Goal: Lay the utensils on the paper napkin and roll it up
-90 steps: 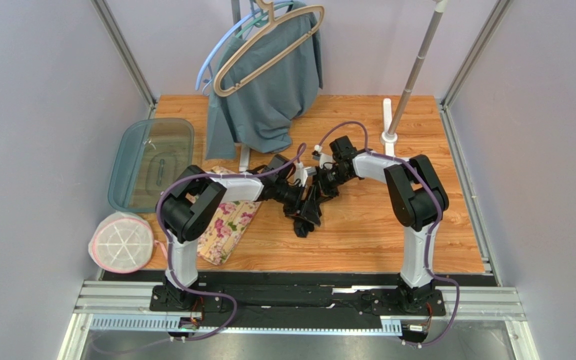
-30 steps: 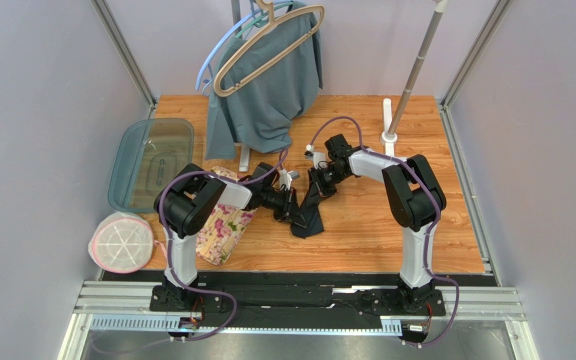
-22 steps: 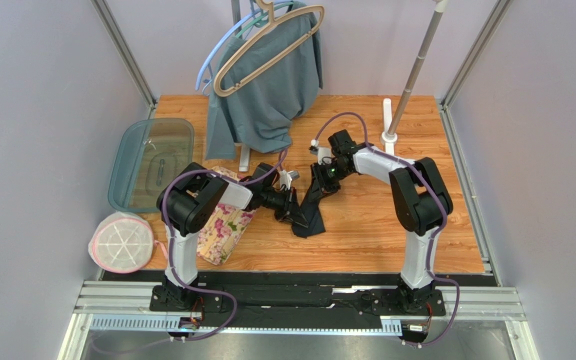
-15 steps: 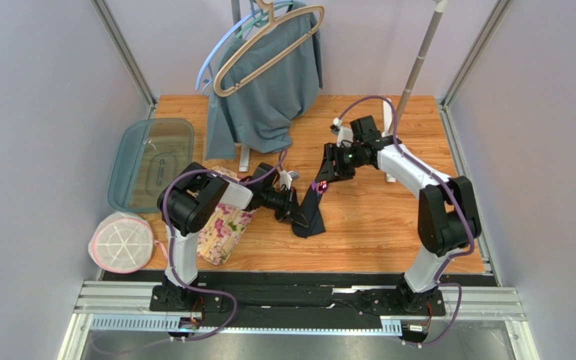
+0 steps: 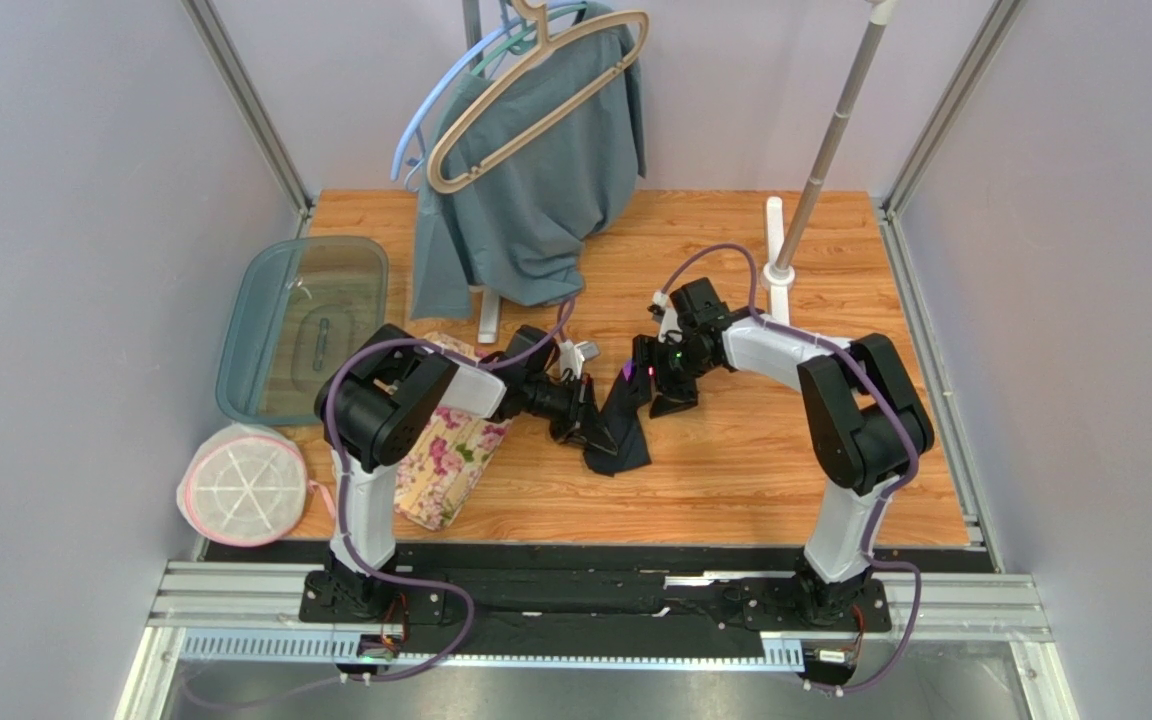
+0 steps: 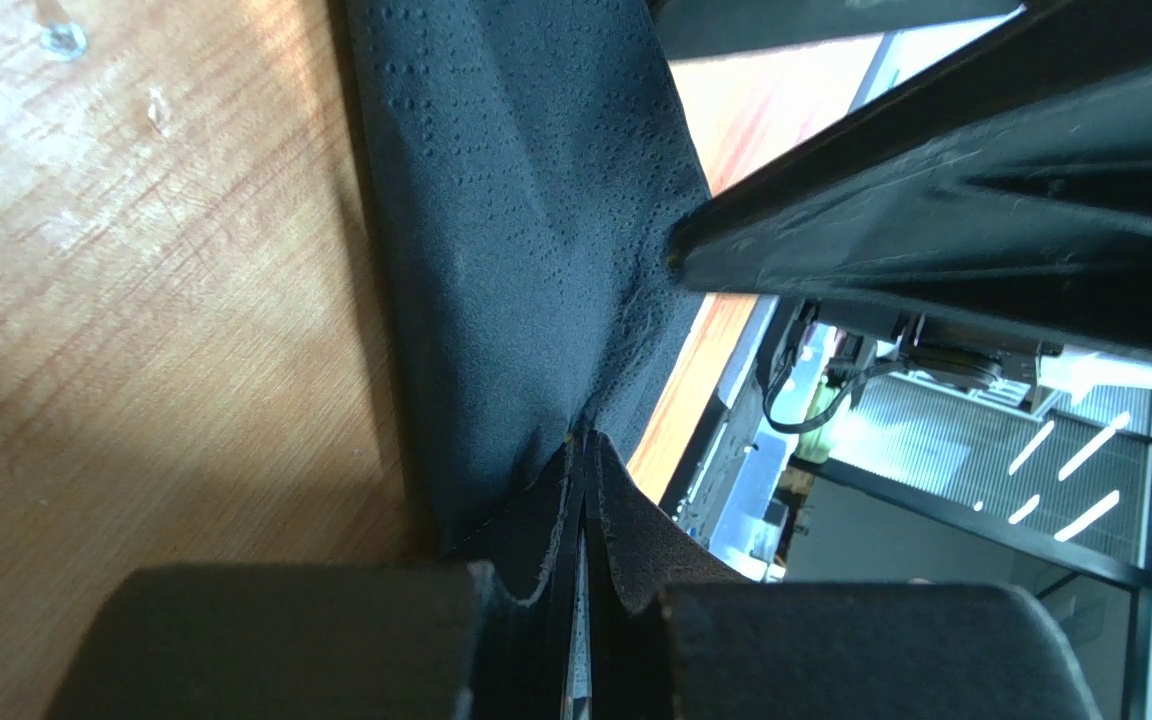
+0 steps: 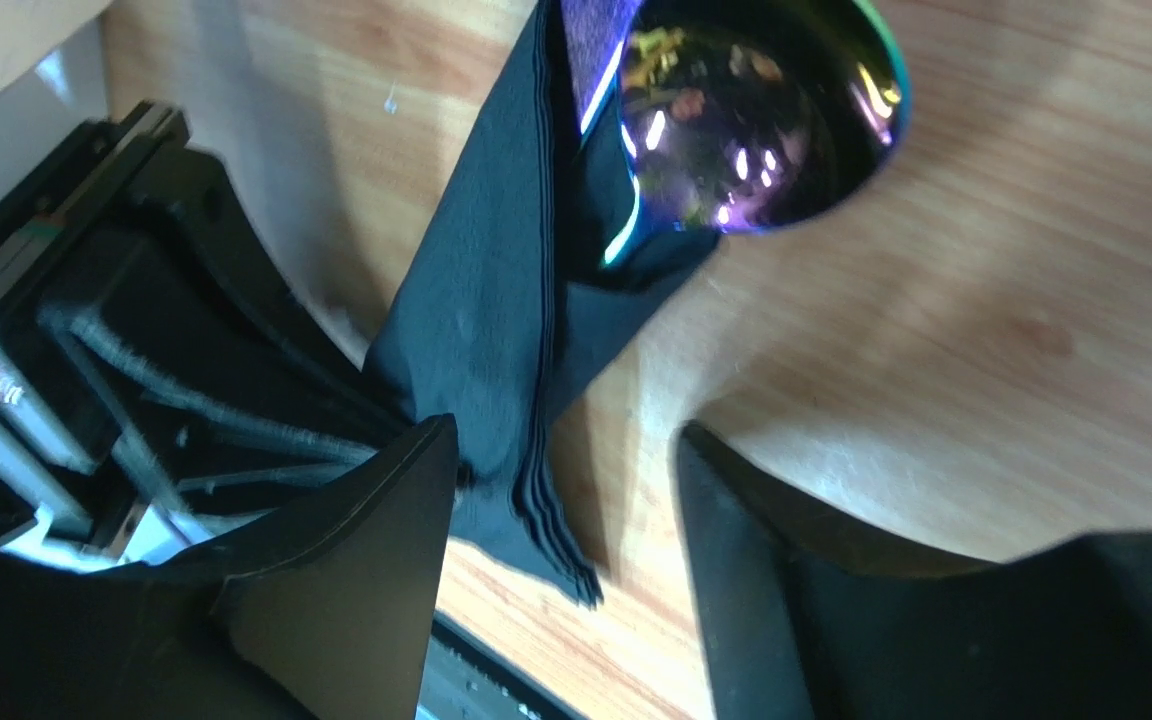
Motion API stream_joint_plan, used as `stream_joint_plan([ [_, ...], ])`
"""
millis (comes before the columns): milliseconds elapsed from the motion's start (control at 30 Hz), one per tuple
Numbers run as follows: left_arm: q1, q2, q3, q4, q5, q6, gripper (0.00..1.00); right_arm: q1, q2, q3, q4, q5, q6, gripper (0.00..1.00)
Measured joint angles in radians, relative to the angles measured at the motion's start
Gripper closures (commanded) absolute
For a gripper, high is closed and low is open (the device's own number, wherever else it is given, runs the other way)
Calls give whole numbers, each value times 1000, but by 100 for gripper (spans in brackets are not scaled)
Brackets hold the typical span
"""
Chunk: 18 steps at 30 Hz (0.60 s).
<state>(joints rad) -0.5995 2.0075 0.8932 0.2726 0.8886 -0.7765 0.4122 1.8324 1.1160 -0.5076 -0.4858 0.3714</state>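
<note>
The black paper napkin (image 5: 620, 420) lies folded and bunched on the wooden table between both grippers. It also shows in the left wrist view (image 6: 522, 255) and the right wrist view (image 7: 500, 345). My left gripper (image 5: 585, 414) is shut on the napkin's edge (image 6: 582, 495). An iridescent spoon bowl (image 7: 748, 113) pokes out of the napkin's far end; its handle is hidden inside, and it shows as a purple glint from above (image 5: 630, 368). My right gripper (image 5: 668, 375) is open, its fingers (image 7: 342, 585) straddling the napkin's near corner without holding it. Other utensils are hidden.
A floral mat (image 5: 455, 443) lies left of the napkin under my left arm. A grey-teal garment (image 5: 537, 165) hangs on hangers at the back. A teal lidded container (image 5: 301, 323) and a pink-rimmed round item (image 5: 244, 483) sit at the left. A white pole stand (image 5: 785, 270) is back right.
My right gripper let go of the napkin, swung up and back to the right, then came down again beside the napkin's far end. My left gripper kept its hold.
</note>
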Motion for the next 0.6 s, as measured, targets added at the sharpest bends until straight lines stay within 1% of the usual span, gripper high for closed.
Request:
stream_joint_plan([
  [133, 0, 0, 0, -1, 0, 0, 94, 22, 14, 3, 34, 26, 34, 46],
  [300, 0, 0, 4, -5, -5, 0, 94, 25, 52, 38, 43, 42, 81, 48],
  [367, -1, 0, 6, -5, -9, 0, 94, 25, 66, 53, 43, 43, 100, 50],
  [467, -3, 0, 10, -3, -16, -3, 94, 25, 81, 68, 40, 51, 118, 60],
  [500, -3, 0, 11, -3, -20, -3, 94, 25, 89, 74, 37, 54, 123, 67],
  [567, -7, 0, 14, -2, -27, -4, 94, 23, 105, 87, 35, 54, 129, 78],
  [600, -8, 0, 16, -2, -31, -5, 94, 23, 113, 92, 35, 58, 131, 92],
])
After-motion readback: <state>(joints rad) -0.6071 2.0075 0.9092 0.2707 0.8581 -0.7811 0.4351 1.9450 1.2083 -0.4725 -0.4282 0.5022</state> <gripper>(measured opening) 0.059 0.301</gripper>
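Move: The far end of the napkin roll, just below the utensil heads, lies about 3 cm ahead of the open right hand, 2 cm to its left and 2 cm below. The spoon bowl sticks out some 3 cm beyond that spot and 1 cm farther left, and the left fingertips stand about 6 cm back and 7 cm left of the right hand. From the left hand, already pinching the napkin's nearer part at about table height, the far end is some 9 cm ahead and 5 cm to the right. The right hand reaches forward and left, about 3 cm in all, while sinking some 1.5 cm to the napkin's far end beside the spoon bowl, turning a little clockwise and closing its fingers from well open to about half that gap, one on each side of the cloth's edge. The left hand keeps its shut pinch on the nearer part, first still, then easing a little over half a centimetre forward and to the right with the cloth. ##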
